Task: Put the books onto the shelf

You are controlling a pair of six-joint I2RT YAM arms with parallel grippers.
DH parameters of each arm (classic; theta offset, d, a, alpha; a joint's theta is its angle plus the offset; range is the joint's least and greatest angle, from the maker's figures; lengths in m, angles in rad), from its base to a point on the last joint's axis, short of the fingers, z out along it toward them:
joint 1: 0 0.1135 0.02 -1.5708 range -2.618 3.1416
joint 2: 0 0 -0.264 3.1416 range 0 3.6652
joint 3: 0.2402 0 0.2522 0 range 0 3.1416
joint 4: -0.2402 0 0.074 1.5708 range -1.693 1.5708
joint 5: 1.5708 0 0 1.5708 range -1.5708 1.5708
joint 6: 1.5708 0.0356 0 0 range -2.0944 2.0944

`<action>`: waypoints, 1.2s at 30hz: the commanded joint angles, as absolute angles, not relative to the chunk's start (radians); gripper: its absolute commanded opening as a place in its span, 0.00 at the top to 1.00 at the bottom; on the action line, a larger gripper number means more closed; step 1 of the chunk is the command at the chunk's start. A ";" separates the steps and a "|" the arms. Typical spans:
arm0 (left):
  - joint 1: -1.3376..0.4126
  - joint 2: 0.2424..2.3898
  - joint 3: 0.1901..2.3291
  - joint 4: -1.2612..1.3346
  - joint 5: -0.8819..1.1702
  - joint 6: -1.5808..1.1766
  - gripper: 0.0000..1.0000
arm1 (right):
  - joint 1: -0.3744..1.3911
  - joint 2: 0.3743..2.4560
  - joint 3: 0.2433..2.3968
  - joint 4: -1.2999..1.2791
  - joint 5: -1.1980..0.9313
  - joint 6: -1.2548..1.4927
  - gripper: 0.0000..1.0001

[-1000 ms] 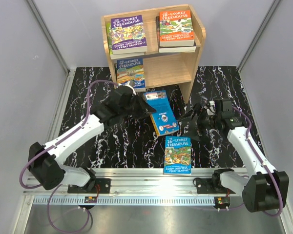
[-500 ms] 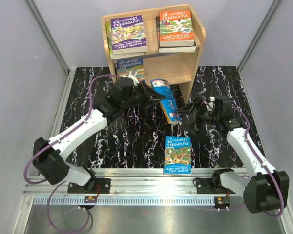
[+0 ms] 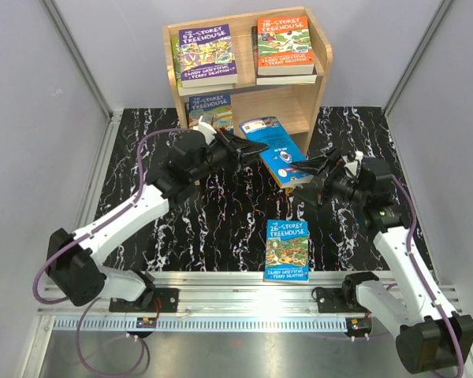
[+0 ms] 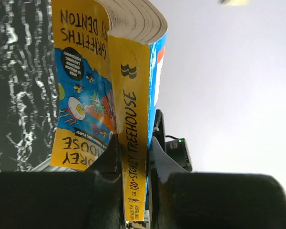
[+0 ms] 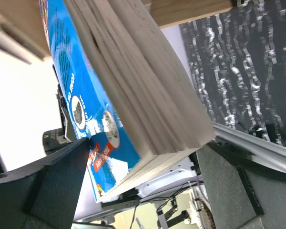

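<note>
My left gripper [image 3: 248, 151] is shut on the yellow spine of a bright blue "130-Storey Treehouse" book [image 3: 276, 150], holding it tilted in the air in front of the wooden shelf [image 3: 322, 59]. In the left wrist view the spine [image 4: 136, 114] is pinched between both fingers. My right gripper [image 3: 311, 169] stands open, its fingers either side of the book's page-edge corner [image 5: 148, 105] with gaps showing. A purple book [image 3: 206, 53] and an orange stack [image 3: 284, 46] lie on the top tier. Another blue book [image 3: 211, 116] sits on the lower tier. A "26-Storey Treehouse" book [image 3: 287, 249] lies on the table.
The shelf stands at the back middle of the black marbled mat [image 3: 142, 181]. Its lower tier [image 3: 276, 114] shows bare wood to the right of the book there. Grey walls close the sides, and a metal rail [image 3: 236, 295] runs along the near edge.
The left gripper has lifted the blue book off the mat and carried it up and right toward the shelf. The right gripper has followed, rising to the book's far corner.
</note>
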State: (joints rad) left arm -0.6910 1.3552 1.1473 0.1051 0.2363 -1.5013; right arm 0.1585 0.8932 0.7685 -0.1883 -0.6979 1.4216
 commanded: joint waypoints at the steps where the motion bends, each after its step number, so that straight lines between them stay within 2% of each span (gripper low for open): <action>1: -0.698 1.278 1.170 0.276 0.213 -1.529 1.00 | 0.176 0.853 0.807 -0.162 -0.684 1.497 0.00; 8: -0.698 1.287 1.230 0.212 0.209 -1.479 1.00 | 0.178 0.790 0.851 -0.227 -0.661 1.568 0.00; 16: -0.698 1.341 1.344 0.137 0.225 -1.411 1.00 | 0.178 0.784 0.989 -0.481 -0.641 1.477 0.00; 26: -0.713 1.364 1.356 0.181 0.259 -1.439 1.00 | 0.178 0.768 0.946 -0.445 -0.578 1.496 0.00; 31: -0.768 1.367 1.355 0.196 0.253 -1.457 1.00 | 0.178 0.865 0.968 -0.359 -0.561 1.476 0.00; 36: -0.802 1.341 1.309 0.239 0.235 -1.506 1.00 | 0.178 0.954 1.063 -0.394 -0.551 1.393 0.03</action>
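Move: The left hand holds the 130-Storey book by its spine; the free right part of the shelf's lower board lies about 22 cm ahead of it, 5 cm right and 13 cm lower. The 91-Storey book is roughly 18 cm ahead, 13 cm left, 12 cm down; the 26-Storey book some 14 cm back, 9 cm right, 34 cm down. From the open right hand, the held book's middle is about 5 cm ahead, 7 cm left and 4 cm higher. Still pinching the spine, the left hand lifts the 130-Storey book about 5 cm in front of the shelf, tilting its fingers up slightly, then eases right, a little back and down. The right hand, jaws kept wide around the near right corner, with one finger at the blue cover, rises some 6 cm while drawing back, then pushes forward about 4 cm and sinks slightly, bringing the book deeper between its fingers. ##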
